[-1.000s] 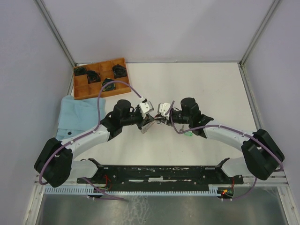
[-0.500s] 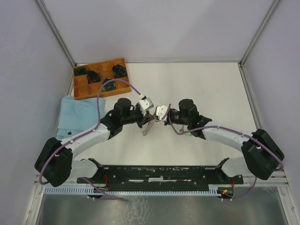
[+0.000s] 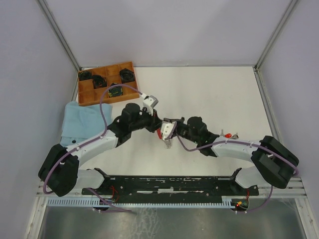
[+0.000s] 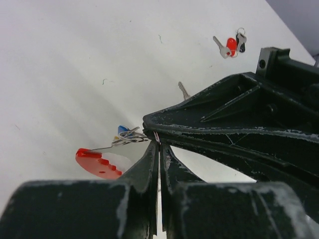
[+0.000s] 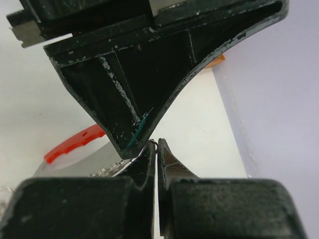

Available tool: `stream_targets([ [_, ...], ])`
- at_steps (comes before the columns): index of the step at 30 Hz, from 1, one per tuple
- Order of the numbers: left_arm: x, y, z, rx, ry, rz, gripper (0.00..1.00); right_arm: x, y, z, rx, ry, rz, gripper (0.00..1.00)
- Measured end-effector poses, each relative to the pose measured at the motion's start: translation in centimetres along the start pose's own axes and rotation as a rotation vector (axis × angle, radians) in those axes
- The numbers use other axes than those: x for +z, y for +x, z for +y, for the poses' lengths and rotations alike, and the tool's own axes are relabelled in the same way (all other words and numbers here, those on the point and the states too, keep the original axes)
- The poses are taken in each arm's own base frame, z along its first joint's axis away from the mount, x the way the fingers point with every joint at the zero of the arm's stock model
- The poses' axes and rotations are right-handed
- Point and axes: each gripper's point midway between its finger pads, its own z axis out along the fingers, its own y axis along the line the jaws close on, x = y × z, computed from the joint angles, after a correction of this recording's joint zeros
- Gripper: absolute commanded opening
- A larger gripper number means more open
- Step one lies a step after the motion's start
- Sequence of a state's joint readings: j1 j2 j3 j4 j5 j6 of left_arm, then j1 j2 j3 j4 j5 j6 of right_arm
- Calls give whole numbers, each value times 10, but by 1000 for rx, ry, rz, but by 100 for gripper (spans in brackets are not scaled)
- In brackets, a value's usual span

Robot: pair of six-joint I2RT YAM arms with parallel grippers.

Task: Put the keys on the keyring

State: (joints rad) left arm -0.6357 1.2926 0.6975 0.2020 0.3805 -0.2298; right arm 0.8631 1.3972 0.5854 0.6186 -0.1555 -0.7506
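Note:
Both grippers meet tip to tip over the middle of the table. My left gripper (image 3: 159, 128) (image 4: 158, 143) is shut, with a thin wire of the keyring (image 4: 128, 137) pinched at its tips. The ring's red strap (image 4: 96, 162) (image 5: 74, 144) (image 3: 159, 134) hangs below, and a blue key head (image 4: 122, 129) shows beside the ring. My right gripper (image 3: 165, 132) (image 5: 157, 144) is shut too, nipping the ring wire right against the left fingers (image 5: 134, 74). A red-headed key (image 4: 231, 46) (image 3: 228, 135) lies on the table to the right next to a dark-headed one (image 4: 242, 43). Another silver key blade (image 4: 183, 90) pokes out behind the right fingers.
An orange wooden tray (image 3: 106, 99) holding dark round coils (image 3: 127, 74) stands at the back left. A light blue cloth (image 3: 79, 122) lies left of the left arm. Grey walls close in the table on three sides.
The right gripper has shut and both grippers have stayed about in place with the keyring. The right forearm has swung lower, uncovering the red key on the table.

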Motion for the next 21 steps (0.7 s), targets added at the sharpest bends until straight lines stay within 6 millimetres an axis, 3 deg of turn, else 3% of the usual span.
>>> stream_targets([
  [3, -2, -5, 2, -58, -30, -24, 7, 2, -2, -5, -7, 43, -11, 1],
  [8, -19, -18, 1, -67, -70, -107, 25, 2, -15, -11, 11, 98, -73, 1],
  [13, -45, -39, -1, 16, -87, -296, 38, -1, -7, 4, 58, 67, -68, 1],
  [21, -56, -19, 9, 134, -107, -408, 46, -3, -9, 11, 113, 62, -100, 1],
])
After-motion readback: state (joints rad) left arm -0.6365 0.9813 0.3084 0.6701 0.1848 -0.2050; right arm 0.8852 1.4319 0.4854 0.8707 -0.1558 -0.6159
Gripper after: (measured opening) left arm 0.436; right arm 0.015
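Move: The keyring is pinched between the two hands' fingertips, about 1 cm to the left hand's right and about 1 cm to the right hand's left, level with both in reach and height. Its grey tag hangs some 7 cm below the left hand's tips, about 2 cm back and 2 cm right. The green key lies on the table about 14 cm right of the left hand, roughly level in reach and some 13 cm below. The left fingers open to a bit under half and let go of the keyring, while the right hand keeps its pinch. The left hand lifts about 5 cm and draws about 5 cm left, away from the right hand, sinking some 2 cm again at the end as its fingers tip up about 20 degrees. The right hand bobs up 1.5 cm and back down, easing slightly back with a small roll. ##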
